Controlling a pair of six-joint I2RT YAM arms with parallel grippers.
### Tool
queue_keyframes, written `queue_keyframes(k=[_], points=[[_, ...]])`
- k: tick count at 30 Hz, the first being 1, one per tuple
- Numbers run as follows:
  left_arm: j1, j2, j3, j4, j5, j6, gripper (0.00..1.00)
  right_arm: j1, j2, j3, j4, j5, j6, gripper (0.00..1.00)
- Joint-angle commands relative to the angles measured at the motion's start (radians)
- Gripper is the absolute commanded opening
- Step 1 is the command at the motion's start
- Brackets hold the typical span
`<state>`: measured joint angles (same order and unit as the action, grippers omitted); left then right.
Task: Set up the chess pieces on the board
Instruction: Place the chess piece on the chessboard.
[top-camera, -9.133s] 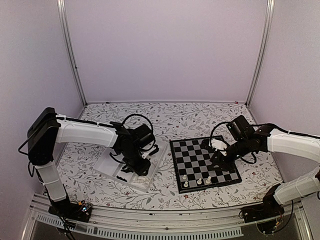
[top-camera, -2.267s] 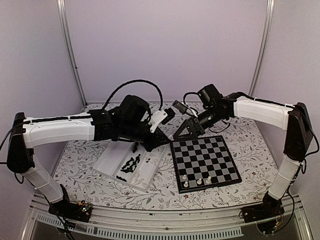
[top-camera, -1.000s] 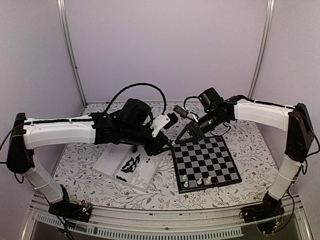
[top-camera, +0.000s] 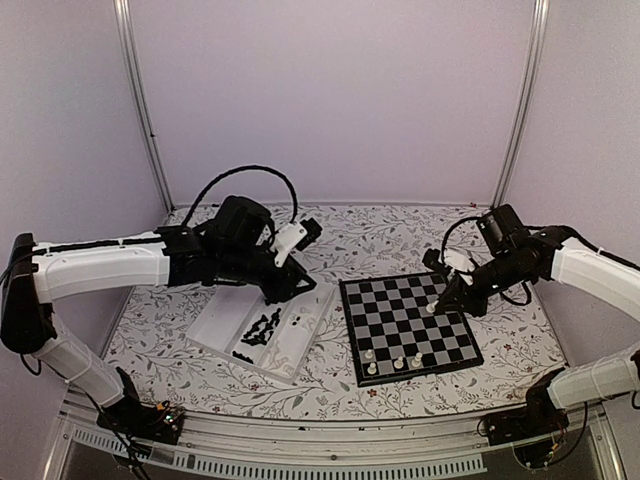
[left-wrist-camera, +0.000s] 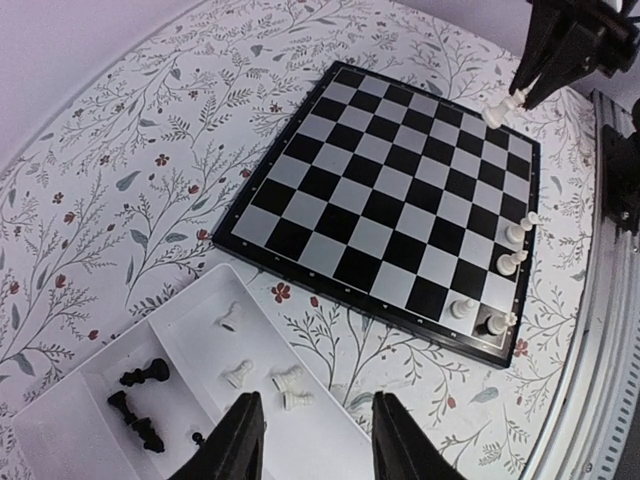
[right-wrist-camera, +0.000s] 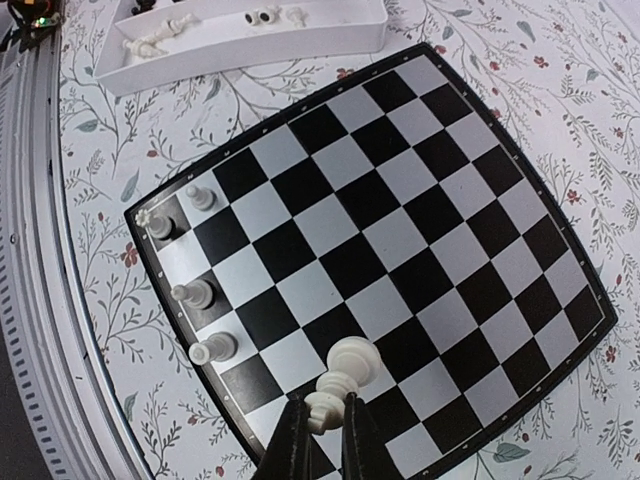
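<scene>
The board (top-camera: 410, 325) lies at the right of the table, with several white chess pieces (top-camera: 398, 362) standing along its near edge. My right gripper (top-camera: 440, 300) hovers over the board's right side, shut on a white piece (right-wrist-camera: 345, 375). That piece hangs tilted above the squares and also shows in the left wrist view (left-wrist-camera: 497, 110). My left gripper (left-wrist-camera: 315, 440) stands open with nothing between its fingers. It hangs above the right end of the white tray (top-camera: 300, 352). Black pieces (top-camera: 262, 325) and a few white ones (left-wrist-camera: 285, 385) lie loose in the tray.
The tray (left-wrist-camera: 262, 312) sits just left of the board (left-wrist-camera: 380, 190) on the flowered tablecloth. Metal posts and plain walls close the back and sides. A ridged rail runs along the table's near edge (right-wrist-camera: 30, 200).
My right gripper has carried the white piece from the board's far left corner to over its right side. My left gripper has drawn back left, away from the board towards the tray.
</scene>
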<state>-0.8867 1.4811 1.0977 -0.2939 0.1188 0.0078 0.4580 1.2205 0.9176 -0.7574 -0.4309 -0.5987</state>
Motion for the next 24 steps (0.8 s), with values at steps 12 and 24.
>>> queue_keyframes(k=[12, 24], points=[[0.029, 0.024, -0.043, 0.059, 0.025, -0.031, 0.4, 0.07, 0.052, -0.131, -0.105, -0.061, -0.244, 0.07], [0.038, 0.005, -0.068, 0.053, 0.015, -0.034, 0.4, 0.114, 0.112, -0.153, -0.046, -0.019, -0.216, 0.07]])
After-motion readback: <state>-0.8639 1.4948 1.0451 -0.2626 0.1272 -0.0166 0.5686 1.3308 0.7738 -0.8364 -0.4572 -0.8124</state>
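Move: My right hand already holds a white chess piece. The empty dark square it is for, in the chessboard's near row, lies about 7 cm back, level sideways and some 11 cm below. The nearest white piece stands 4 cm left and 8 cm back of my hand, the next white piece 7 cm left and 9 cm back, both roughly 10 cm lower. From my left hand, that square is about 26 cm right, 9 cm back and 16 cm below. I sink my right hand some 8 cm while drawing it back about 7 cm, bringing the pinched piece down to the dark square just right of the nearest white piece and slowing at the end. The wrist turns counter-clockwise by 15 to 20 degrees and tips a little; its fingers keep their grip. My left hand, empty and part open, sinks about 2 cm over the white tray. ##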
